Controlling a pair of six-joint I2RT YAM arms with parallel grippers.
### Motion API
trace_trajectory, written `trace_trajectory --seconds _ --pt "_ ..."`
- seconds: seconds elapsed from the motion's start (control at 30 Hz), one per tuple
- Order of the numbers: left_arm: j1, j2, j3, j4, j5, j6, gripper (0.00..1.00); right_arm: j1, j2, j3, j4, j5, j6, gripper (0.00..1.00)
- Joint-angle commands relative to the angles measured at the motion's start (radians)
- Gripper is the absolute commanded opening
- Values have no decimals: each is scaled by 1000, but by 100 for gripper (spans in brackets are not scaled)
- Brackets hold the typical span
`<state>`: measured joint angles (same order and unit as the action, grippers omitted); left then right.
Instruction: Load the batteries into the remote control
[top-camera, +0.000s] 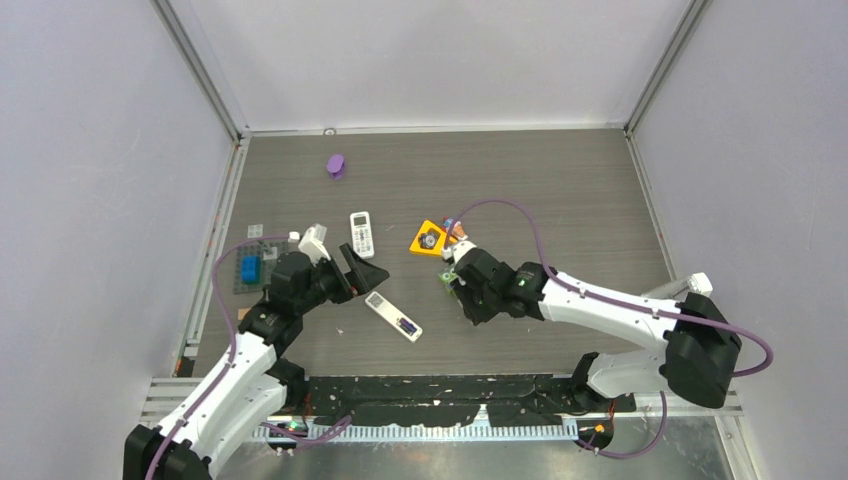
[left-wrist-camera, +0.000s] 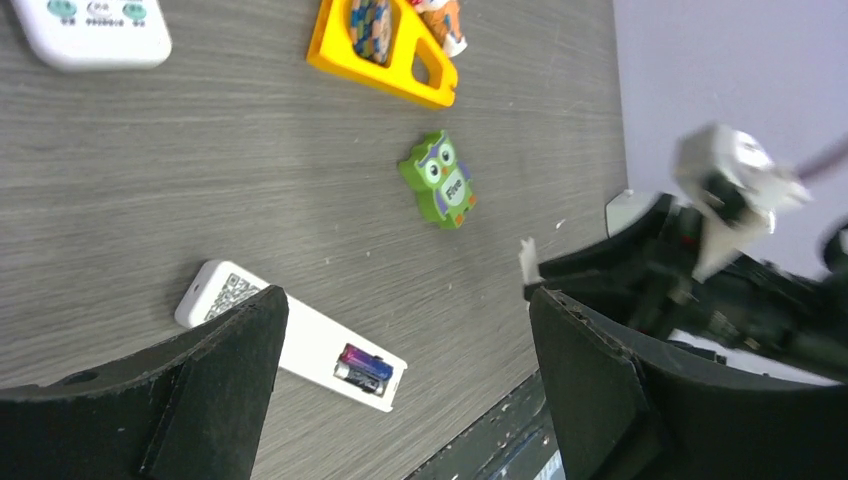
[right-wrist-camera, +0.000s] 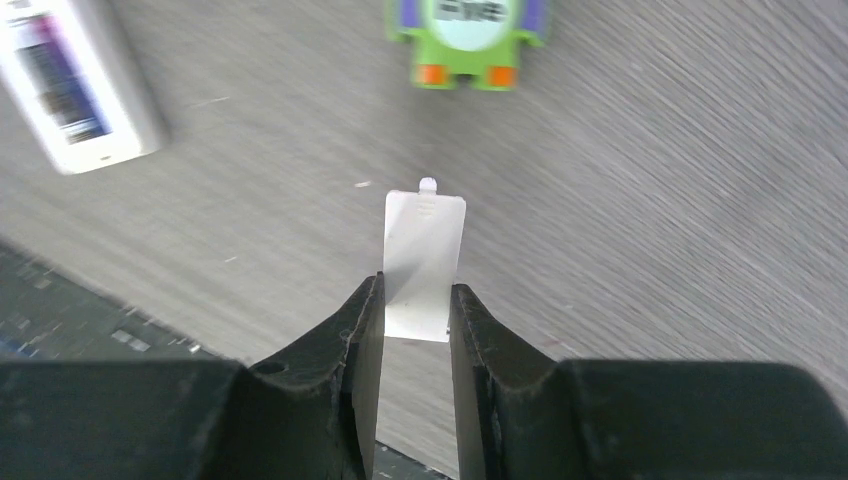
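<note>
The remote control lies face down on the table, a slim white bar with its back compartment uncovered. Two batteries, one purple and one dark, sit side by side in that compartment, and the remote control with the batteries also shows at the upper left of the right wrist view. My left gripper hovers open above the remote, holding nothing. My right gripper is shut on a thin white battery cover, held above the table to the right of the remote. In the top view the left gripper and right gripper flank the remote.
A green owl block lies just beyond the right gripper. A yellow triangular tray sits behind it. A second white remote lies face up farther back. A purple piece and a grey plate with a blue block stand off to the left.
</note>
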<state>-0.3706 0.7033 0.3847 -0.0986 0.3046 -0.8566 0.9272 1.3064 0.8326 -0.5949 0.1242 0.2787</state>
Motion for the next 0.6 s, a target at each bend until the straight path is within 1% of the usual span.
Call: trace_trajectory --seconds 0.0,0.1,0.23,0.33,0.43,0.57 --pt "4 -26 -1 -1 -35 -12 91 128 -35 35 44 -25 -26 23" --pt "4 -52 -6 -79 -113 -39 91 214 20 78 25 -45 -34 24" --pt "4 -83 -19 -123 -169 -64 86 270 130 161 -31 -48 -53 24" --pt "4 -103 -25 -193 -243 -75 85 279 217 254 -66 -51 -35 24" --pt "5 -125 -46 -253 -342 -103 87 280 331 333 -109 -48 -24 24" --pt "11 -161 -51 -312 -430 -134 87 291 422 450 -136 -65 -35 24"
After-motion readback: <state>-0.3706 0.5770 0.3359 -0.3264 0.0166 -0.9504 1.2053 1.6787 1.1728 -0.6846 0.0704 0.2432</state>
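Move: The right hand already holds the white battery cover. The remote's open battery bay lies about 16 cm to its left, 2 cm nearer the base and 5 cm lower. The green owl is some 7 cm ahead and 6 cm left of this hand, the yellow triangle about 16 cm ahead and 9 cm left, both on the table. From the open left hand, the bay is roughly 9 cm back, 8 cm right and 12 cm down. Still pinching the battery cover, the right hand carries it some 10 cm left towards the remote's battery bay, drawing back about 5 cm in the first half; it rises slightly, then sinks, and turns about 20 degrees counter-clockwise. The left hand, open and empty, shifts 5 cm left and 4 cm down, swinging counter-clockwise. ##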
